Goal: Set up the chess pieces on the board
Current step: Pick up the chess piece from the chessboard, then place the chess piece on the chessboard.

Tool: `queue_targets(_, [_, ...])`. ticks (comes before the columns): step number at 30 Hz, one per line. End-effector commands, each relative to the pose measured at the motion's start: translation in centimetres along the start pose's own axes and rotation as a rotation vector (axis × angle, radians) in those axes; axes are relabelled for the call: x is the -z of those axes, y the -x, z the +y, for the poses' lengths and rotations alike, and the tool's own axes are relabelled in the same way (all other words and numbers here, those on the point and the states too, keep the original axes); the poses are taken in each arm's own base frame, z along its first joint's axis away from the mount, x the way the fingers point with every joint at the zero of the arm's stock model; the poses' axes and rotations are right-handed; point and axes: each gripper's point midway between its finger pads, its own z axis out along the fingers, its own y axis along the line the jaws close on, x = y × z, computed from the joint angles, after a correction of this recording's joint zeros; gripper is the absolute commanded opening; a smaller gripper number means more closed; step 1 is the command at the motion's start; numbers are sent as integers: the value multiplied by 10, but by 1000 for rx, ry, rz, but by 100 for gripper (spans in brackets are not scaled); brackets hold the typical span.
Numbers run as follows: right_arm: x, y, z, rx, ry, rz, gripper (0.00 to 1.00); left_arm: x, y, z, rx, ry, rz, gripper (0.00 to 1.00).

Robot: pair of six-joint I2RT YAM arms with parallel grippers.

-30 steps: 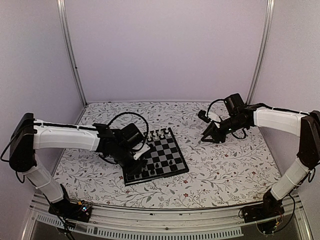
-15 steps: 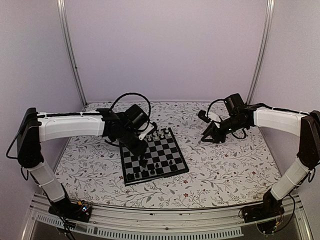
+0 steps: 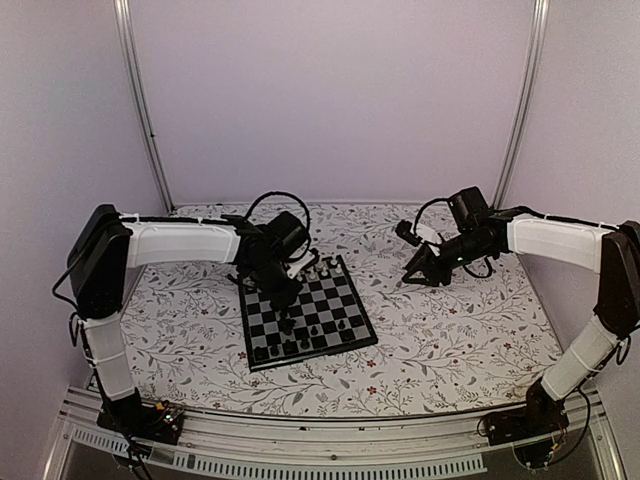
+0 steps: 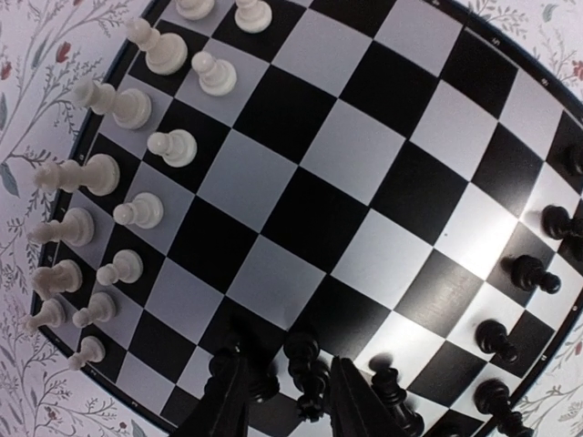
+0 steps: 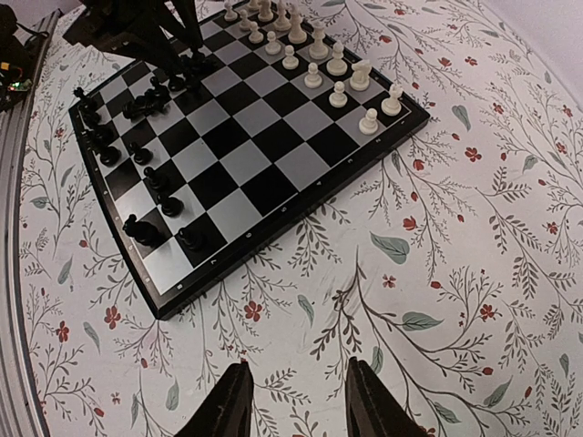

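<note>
The board [image 3: 310, 357] lies left of centre on the floral table. White chess pieces [image 4: 137, 209] stand in two rows along its far edge [image 3: 318, 268]. Black chess pieces [image 4: 533, 273] stand less evenly along the near edge [image 3: 300, 340]. My left gripper [image 4: 290, 357] hangs over the board's near-left part [image 3: 280, 298], open, with one black piece [image 4: 310, 378] between its fingers; a gap shows beside the piece. My right gripper [image 5: 296, 391] is open over bare tablecloth to the right of the board [image 3: 410, 275], with nothing between its fingers.
The middle rows of the board [image 5: 246, 164] hold a few black pieces. Flowered tablecloth [image 5: 437, 273] runs all round the board. White walls and metal posts [image 3: 140, 110] close in the back and sides. The left arm [image 5: 137, 27] reaches over the board's black side.
The left arm has swung from the board's near-left corner toward its far-left side, and its jaws have widened slightly. The right arm has not moved.
</note>
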Motion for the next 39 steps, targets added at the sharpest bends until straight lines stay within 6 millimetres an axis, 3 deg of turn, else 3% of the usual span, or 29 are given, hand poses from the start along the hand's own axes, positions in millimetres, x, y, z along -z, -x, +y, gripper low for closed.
queue_targets(1, [-6, -7, 2, -5, 19, 15, 36, -12, -4, 8, -11, 6, 48, 33])
queue_targets(6, [-7, -8, 2, -3, 21, 18, 37, -20, -8, 9, -9, 0, 70, 31])
queue_targets(15, [-8, -9, 2, -4, 23, 21, 37, -19, -4, 3, -13, -48, 65, 10])
queue_targets(20, [-8, -9, 2, -4, 23, 22, 36, -3, 8, -1, -16, -69, 18, 6])
queue_targets(25, [-8, -10, 2, -6, 25, 24, 36, 27, 12, -10, -16, -89, -23, 5])
queue_targets(28, [-8, -9, 2, -5, 26, 21, 36, 44, 1, -14, 3, -100, -21, 6])
queue_targets(31, [-8, -9, 2, -7, 26, 21, 36, 51, -23, -17, 38, -107, 17, 6])
queue_targets(36, [-9, -9, 3, -8, 33, 20, 36, 53, -70, -18, 122, -105, 92, 6])
queue_targets(39, [-9, -9, 2, -9, 35, 19, 36, 55, -86, -19, 171, -111, 102, 7])
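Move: The black pawn to be gripped stands almost under the left fingertips, about 1 cm to the left and 4 cm below. Fallen black pieces crowd it, one roughly 2 cm ahead and 1 cm left of the hand, another some 4 cm back and 2 cm right. The nearest white pawns stand about 7 cm ahead and 2 cm left. From the idle right hand, the black pawn lies roughly 29 cm left, level with it, about 10 cm down. The black pawn is pinched between the left fingertips, which sink just under 3 cm among the black pieces and close on it from about a third open. The left hand then rises some 7 cm, keeping its grip, and swings back and to the left with the pawn towards the board's near left corner, dipping slightly as it goes. ##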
